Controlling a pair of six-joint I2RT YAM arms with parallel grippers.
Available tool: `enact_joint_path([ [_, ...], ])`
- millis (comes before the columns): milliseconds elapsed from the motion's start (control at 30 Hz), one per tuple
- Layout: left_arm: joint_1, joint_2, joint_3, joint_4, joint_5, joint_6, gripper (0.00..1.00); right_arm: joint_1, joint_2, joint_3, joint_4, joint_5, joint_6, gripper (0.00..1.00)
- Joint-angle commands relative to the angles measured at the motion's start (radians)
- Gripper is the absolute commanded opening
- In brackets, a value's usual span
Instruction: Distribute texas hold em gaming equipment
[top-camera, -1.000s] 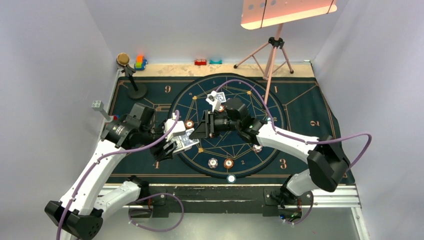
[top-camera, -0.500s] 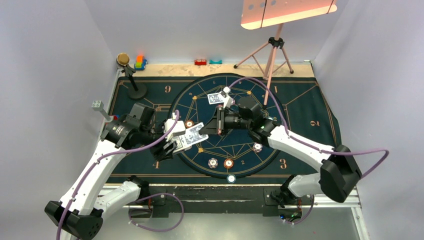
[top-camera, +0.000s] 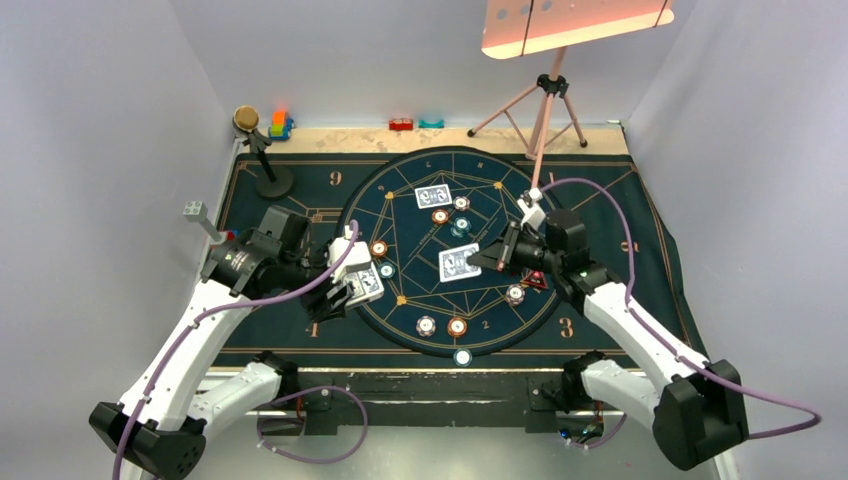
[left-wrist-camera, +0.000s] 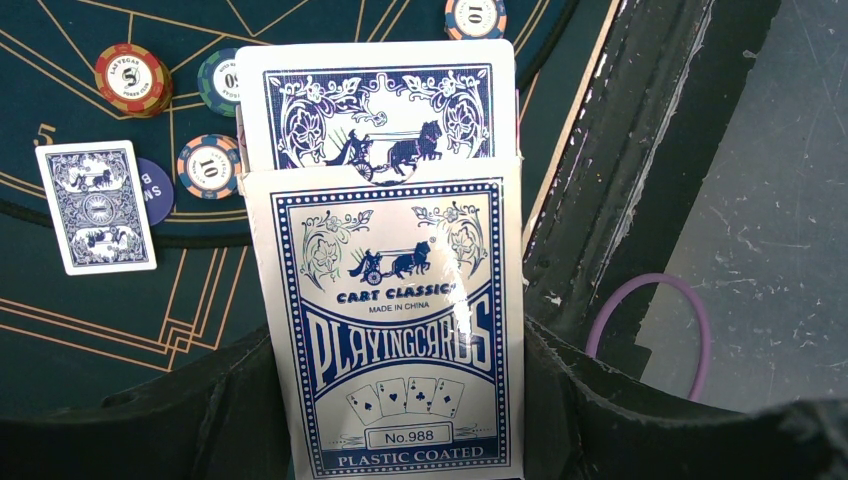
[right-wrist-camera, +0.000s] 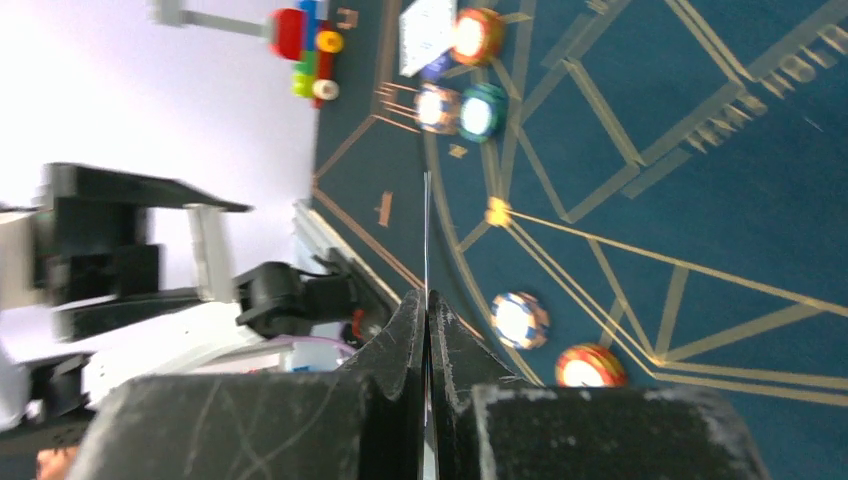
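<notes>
My left gripper (top-camera: 352, 290) is shut on a blue-and-white playing-card box (left-wrist-camera: 385, 330). One card (left-wrist-camera: 380, 110) sticks out of the box's top. My right gripper (top-camera: 492, 258) is shut on a single card (top-camera: 460, 263), held above the middle of the mat. In the right wrist view that card (right-wrist-camera: 426, 230) shows edge-on between the closed fingers. Another card (top-camera: 433, 196) lies face down further back. Chips (top-camera: 440, 215) (top-camera: 457, 326) (top-camera: 515, 294) are scattered round the circle. A red triangular token (top-camera: 537, 280) sits under the right wrist.
The dark blue mat (top-camera: 620, 230) covers the table. A tripod (top-camera: 545, 100) stands at the back right and a small stand (top-camera: 262, 160) at the back left. Toy blocks (top-camera: 280, 125) (top-camera: 402, 124) line the rear edge.
My right gripper shut on a card at the box, drew it out, and carried it right toward the mat's middle. The left arm and box stayed put.
</notes>
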Motion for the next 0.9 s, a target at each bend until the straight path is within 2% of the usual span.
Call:
enact_joint_path([
  [0,0.000,-0.012,0.042,0.017,0.037,0.011,0.00,-0.057,-0.012,-0.106,-0.099,0.040,-0.081,0.00],
  [267,0.000,-0.013,0.050,0.007,0.041,0.011,0.00,-0.094,0.027,-0.207,-0.076,0.159,-0.091,0.01],
  [367,0.000,-0.012,0.052,0.004,0.042,0.011,0.00,-0.094,0.057,-0.187,-0.086,0.184,-0.096,0.19],
  [533,0.000,-0.019,0.050,-0.002,0.039,0.014,0.00,-0.095,0.041,-0.110,-0.212,0.298,-0.152,0.52],
  [700,0.000,-0.015,0.045,-0.001,0.041,0.014,0.00,-0.094,-0.014,-0.040,-0.309,0.385,-0.191,0.67],
  [767,0.000,-0.012,0.047,0.002,0.044,0.014,0.00,-0.094,-0.026,-0.007,-0.324,0.376,-0.195,0.73],
  [800,-0.001,-0.011,0.048,0.003,0.044,0.012,0.00,-0.091,-0.033,0.007,-0.325,0.362,-0.198,0.80],
  [867,0.000,-0.010,0.050,0.006,0.044,0.011,0.00,-0.073,-0.047,0.051,-0.328,0.333,-0.196,0.85],
])
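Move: Just below the right hand, which pinches a face-down card, its landing spot is bare felt about 17 cm down, level forward and some 2 cm right. The blue-and-white 10 chip lies about 7 cm right of that spot and 1 cm farther out; the orange chip stack about 7 cm nearer and 5 cm left of it; the all-in triangle some 11 cm right and 4 cm farther out. From the left hand the spot is about 8 cm ahead, 27 cm right and 16 cm below. Swinging the still-pinched card down towards the felt beside the 10 chip, the right hand sinks about 13 cm while drifting right and slightly back, fingertips tipping down some 20 degrees. Low down the fingers open wide and let go; the hand then lifts about 4 cm, easing forward and farther right, ending some 8 cm right of its start and turned clockwise. ##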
